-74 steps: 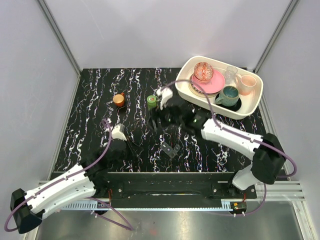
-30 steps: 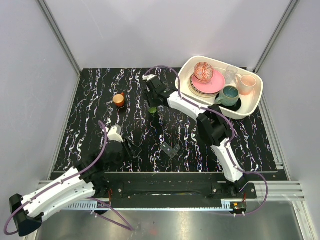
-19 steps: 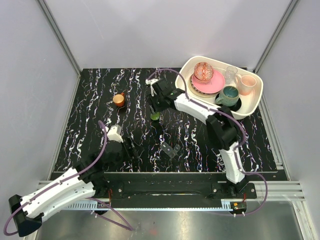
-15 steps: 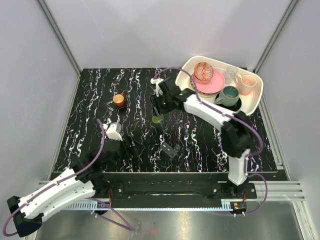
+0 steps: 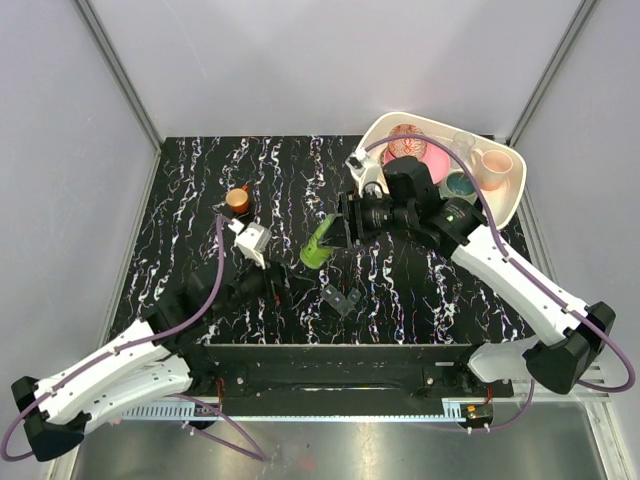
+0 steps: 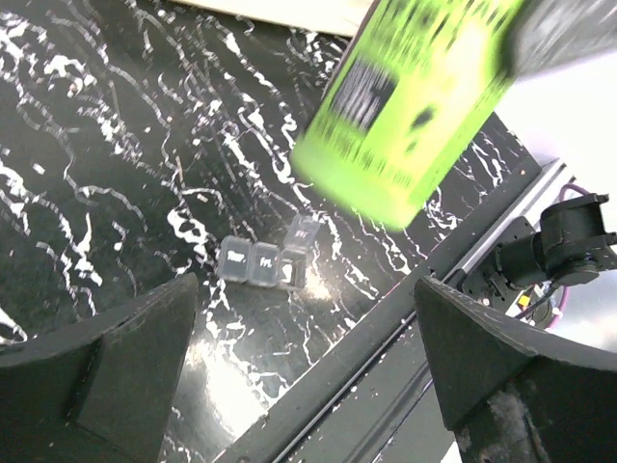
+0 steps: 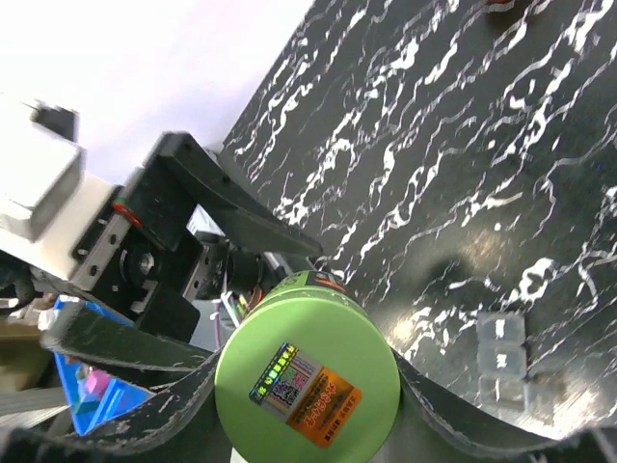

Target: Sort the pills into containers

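Note:
A green bottle (image 5: 318,247) hangs tilted above the table's middle, and my right gripper (image 5: 337,231) is shut on it. In the right wrist view the bottle's flat end (image 7: 308,381) fills the space between the fingers (image 7: 461,415). The containers, a small dark pill box (image 5: 340,298) of a few square compartments, lie on the table just in front of the bottle, with one lid up (image 6: 305,231). My left gripper (image 5: 278,287) stands wide open left of the pill box, with nothing between its fingers (image 6: 96,371). The pills are out of view.
A small orange cup (image 5: 238,199) stands at the back left. A cream tray (image 5: 500,215) holding plates, mugs and a glass fills the back right corner. The table's metal front rail (image 6: 415,318) runs just beyond the pill box (image 6: 262,262) in the left wrist view.
My right arm has lifted the green bottle and tipped it over. My left gripper has opened wide and moved in towards the centre.

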Robot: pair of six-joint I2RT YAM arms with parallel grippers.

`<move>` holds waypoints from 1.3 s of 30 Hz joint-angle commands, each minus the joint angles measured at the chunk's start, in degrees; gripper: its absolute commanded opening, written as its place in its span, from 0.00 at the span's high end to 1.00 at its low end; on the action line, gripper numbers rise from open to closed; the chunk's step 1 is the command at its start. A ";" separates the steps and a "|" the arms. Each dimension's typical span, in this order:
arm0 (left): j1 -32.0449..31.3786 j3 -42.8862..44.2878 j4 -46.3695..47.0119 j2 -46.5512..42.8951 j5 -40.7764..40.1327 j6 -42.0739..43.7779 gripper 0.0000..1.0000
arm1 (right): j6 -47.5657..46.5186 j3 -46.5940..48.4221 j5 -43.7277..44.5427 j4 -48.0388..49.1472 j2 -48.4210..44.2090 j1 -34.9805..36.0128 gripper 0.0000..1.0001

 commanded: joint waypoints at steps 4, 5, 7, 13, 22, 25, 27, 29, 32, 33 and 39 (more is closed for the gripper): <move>-2.90 7.85 8.72 7.42 6.51 6.91 0.01 | 5.89 -4.52 -3.61 -0.98 -4.06 -0.14 1.00; -3.60 8.38 8.73 9.43 6.34 7.35 0.01 | 5.98 -4.70 -3.78 -0.89 -4.15 -0.15 1.00; -5.53 10.05 8.73 11.29 5.73 8.49 0.01 | 6.51 -4.79 -4.57 -0.80 -4.59 -0.06 1.00; -8.79 12.07 8.81 17.00 2.75 9.47 0.01 | 8.88 -5.31 -9.57 1.39 -6.96 -0.14 1.00; -9.85 13.48 10.04 18.59 0.63 9.29 0.09 | 13.45 -8.65 -14.33 6.23 -8.20 -0.15 1.00; -9.93 13.74 9.96 18.24 0.19 9.38 0.09 | 13.01 -9.53 -14.25 6.23 -8.63 0.03 1.00; -10.02 13.66 10.22 17.89 0.28 9.55 0.09 | 13.01 -10.06 -14.16 6.05 -8.90 -0.06 1.00; -10.02 13.57 10.39 17.54 0.36 9.55 0.10 | 13.10 -10.50 -14.33 6.14 -8.99 -0.06 1.00; -10.11 13.39 10.48 17.98 0.80 9.47 0.17 | 13.36 -10.59 -14.42 6.23 -9.25 -0.14 1.00; -10.11 13.30 10.57 18.06 1.06 9.38 0.19 | 13.54 -10.50 -14.42 6.40 -9.25 -0.06 1.00; -10.37 11.81 11.89 18.07 1.59 8.67 0.33 | 14.42 -10.15 -14.24 7.46 -9.43 -0.14 1.00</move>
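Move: The green pill bottle, held in my right hand, is about 5 cm ahead of my open left hand, 7 cm to its right and 5 cm above it. The clear pill box lies on the table, roughly 9 cm ahead, 12 cm right and 21 cm below my left hand. From my right hand, the left gripper the bottle is going to is about 6 cm back, 10 cm left and 8 cm lower. I swing my wide-open left hand about 8 cm right, ending nearly 3 cm higher and turned some 15 degrees clockwise, to bring its fingers around the bottle's body, then start closing them. My right hand keeps its grip near the lid and brings the bottle about 6 cm back, dipping and recovering on the way and tilting about 15 degrees. ##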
